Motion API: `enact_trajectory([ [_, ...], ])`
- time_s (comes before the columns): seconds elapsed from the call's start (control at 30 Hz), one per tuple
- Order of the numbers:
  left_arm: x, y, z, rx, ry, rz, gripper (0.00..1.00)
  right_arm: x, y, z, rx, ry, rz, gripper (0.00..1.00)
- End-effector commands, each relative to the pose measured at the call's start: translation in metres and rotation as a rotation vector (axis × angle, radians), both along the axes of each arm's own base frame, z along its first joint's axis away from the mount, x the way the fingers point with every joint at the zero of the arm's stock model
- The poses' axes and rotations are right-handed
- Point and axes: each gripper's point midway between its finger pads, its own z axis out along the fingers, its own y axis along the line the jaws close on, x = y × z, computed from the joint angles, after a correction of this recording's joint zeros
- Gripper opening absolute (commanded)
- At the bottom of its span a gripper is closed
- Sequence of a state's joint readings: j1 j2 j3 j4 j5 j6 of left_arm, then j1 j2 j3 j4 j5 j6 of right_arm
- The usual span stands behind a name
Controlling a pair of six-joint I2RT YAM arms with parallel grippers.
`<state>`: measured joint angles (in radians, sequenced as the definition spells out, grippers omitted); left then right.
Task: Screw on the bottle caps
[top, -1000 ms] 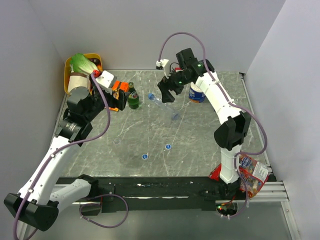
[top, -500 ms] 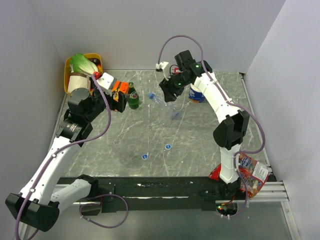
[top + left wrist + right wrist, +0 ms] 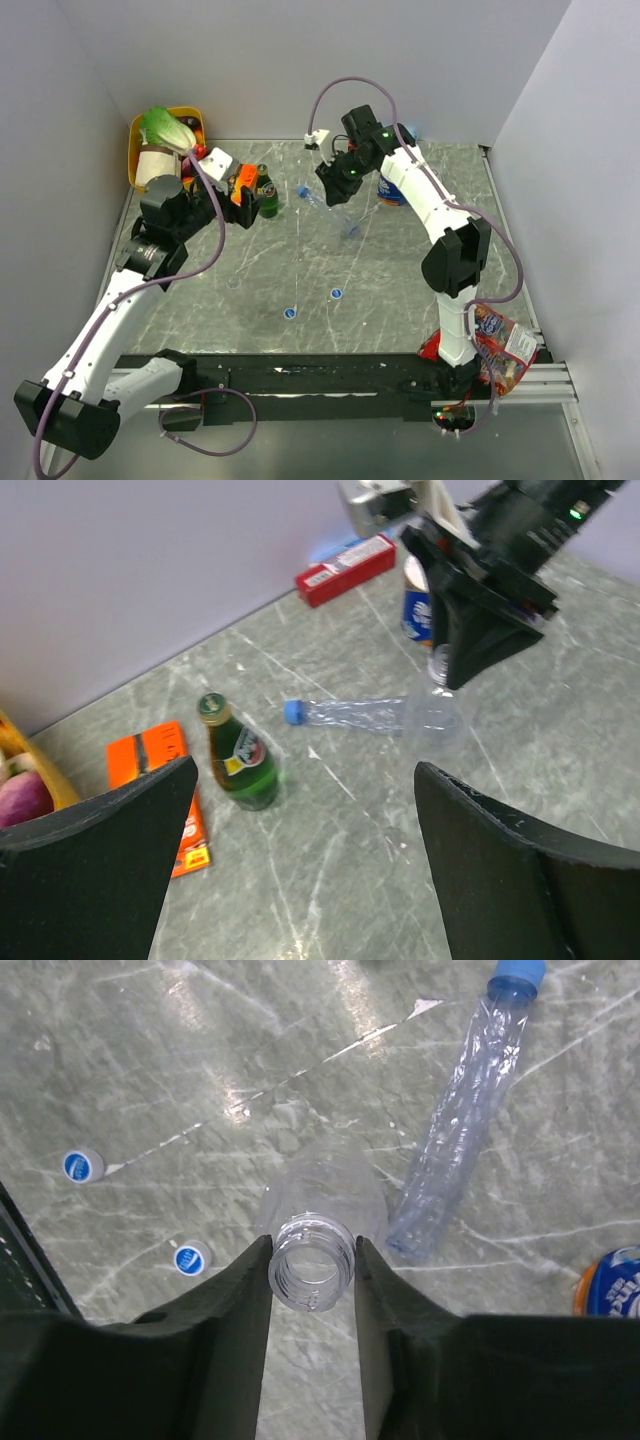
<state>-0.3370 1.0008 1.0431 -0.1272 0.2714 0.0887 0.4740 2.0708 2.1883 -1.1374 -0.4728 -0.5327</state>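
Note:
A clear bottle (image 3: 312, 1260) stands upright on the table with its mouth uncapped. My right gripper (image 3: 312, 1258) is shut on its neck, a finger pressing each side; in the top view that gripper (image 3: 336, 182) hangs over the bottle (image 3: 348, 222). A second clear bottle (image 3: 460, 1140) lies on its side beside it, wearing a blue cap (image 3: 518, 972). Two loose blue bottle caps (image 3: 81, 1165) (image 3: 189, 1258) lie flat nearer the arms' bases (image 3: 289, 313) (image 3: 337, 294). My left gripper (image 3: 307, 770) is open and holds nothing, above the table near the lying bottle (image 3: 350, 713).
A dark green glass bottle (image 3: 238, 755) stands by an orange box (image 3: 160, 770) at the back left. A yellow basket (image 3: 135, 150) of vegetables sits in the far left corner. A blue-and-white tub (image 3: 392, 188) stands to the right of the right gripper; a snack bag (image 3: 505, 350) lies front right.
My right gripper's fingers have shut onto the upright bottle's neck, and the arm has moved slightly down. The left arm has drifted a little, still open.

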Motion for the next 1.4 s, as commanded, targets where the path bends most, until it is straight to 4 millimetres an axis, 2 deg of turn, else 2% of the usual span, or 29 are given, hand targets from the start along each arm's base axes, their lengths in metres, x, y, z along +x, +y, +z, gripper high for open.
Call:
enact_trajectory([
  [0.0,-0.009,-0.021,-0.004,-0.007,-0.011,-0.146,0.96,-0.009,0.008,0.035,0.056,-0.071,0.060,0.23],
  [0.03,-0.016,-0.030,-0.008,-0.009,-0.007,-0.213,0.96,-0.012,0.008,0.044,0.066,-0.088,0.072,0.22],
  [0.1,-0.021,-0.039,-0.017,-0.006,0.002,-0.277,0.96,-0.030,0.008,0.079,0.126,-0.125,0.114,0.19],
  [0.2,-0.031,-0.054,-0.025,-0.017,0.016,-0.386,0.96,-0.056,0.005,0.122,0.181,-0.178,0.169,0.17],
  [0.27,-0.037,-0.062,-0.029,-0.029,0.037,-0.448,0.96,-0.071,0.000,0.143,0.197,-0.230,0.206,0.16],
  [0.33,-0.035,-0.068,-0.036,-0.034,0.066,-0.477,0.96,-0.082,-0.003,0.152,0.208,-0.252,0.237,0.16],
  [0.37,-0.037,-0.070,-0.039,-0.035,0.077,-0.494,0.96,-0.090,-0.006,0.162,0.221,-0.281,0.245,0.16],
  [0.53,-0.038,-0.086,-0.046,-0.012,0.024,-0.569,0.96,-0.109,-0.004,0.175,0.267,-0.298,0.280,0.15],
  [0.7,-0.050,-0.114,-0.055,0.037,0.012,-0.653,0.96,-0.111,0.003,0.193,0.313,-0.320,0.280,0.15],
  [0.77,-0.043,-0.119,-0.056,0.050,-0.014,-0.606,0.96,-0.117,0.006,0.193,0.327,-0.294,0.301,0.15],
  [0.8,-0.044,-0.125,-0.062,0.063,-0.010,-0.607,0.96,-0.121,0.007,0.199,0.342,-0.301,0.317,0.15],
  [0.83,-0.038,-0.125,-0.062,0.079,-0.032,-0.574,0.96,-0.125,0.008,0.200,0.351,-0.292,0.329,0.15],
  [1.0,-0.031,-0.133,-0.073,0.101,-0.039,-0.561,0.96,-0.149,0.012,0.207,0.423,-0.242,0.391,0.14],
  [1.17,-0.027,-0.137,-0.081,0.106,-0.023,-0.559,0.96,-0.158,0.012,0.213,0.445,-0.235,0.402,0.11],
  [1.37,-0.043,-0.145,-0.086,0.108,-0.023,-0.670,0.98,-0.164,0.013,0.212,0.462,-0.211,0.417,0.11],
])
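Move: About 21 cm to the left hand's right and 7 cm farther out stands the clear bottle, its middle some 21 cm lower; the green bottle is 15 cm ahead, 4 cm right, 20 cm down. The right hand already grips the clear bottle's neck, with the bottle's middle roughly 8 cm beneath. From the right hand, the open left gripper is 21 cm left, 7 cm back and 13 cm up. The lying bottle is 6 cm ahead, 1 cm left and 15 cm below it. Lifting the clear bottle by its neck, the right hand keeps its pinch and rises about 19 cm while drawing back some 14 cm, tilting so the bottle's base swings left. Meanwhile the left hand, fingers staying wide open, sweeps some 14 cm right and 10 cm down, drifting back a little and turning about 35 degrees clockwise, until its fingers straddle the bottle's lower body without closing. ##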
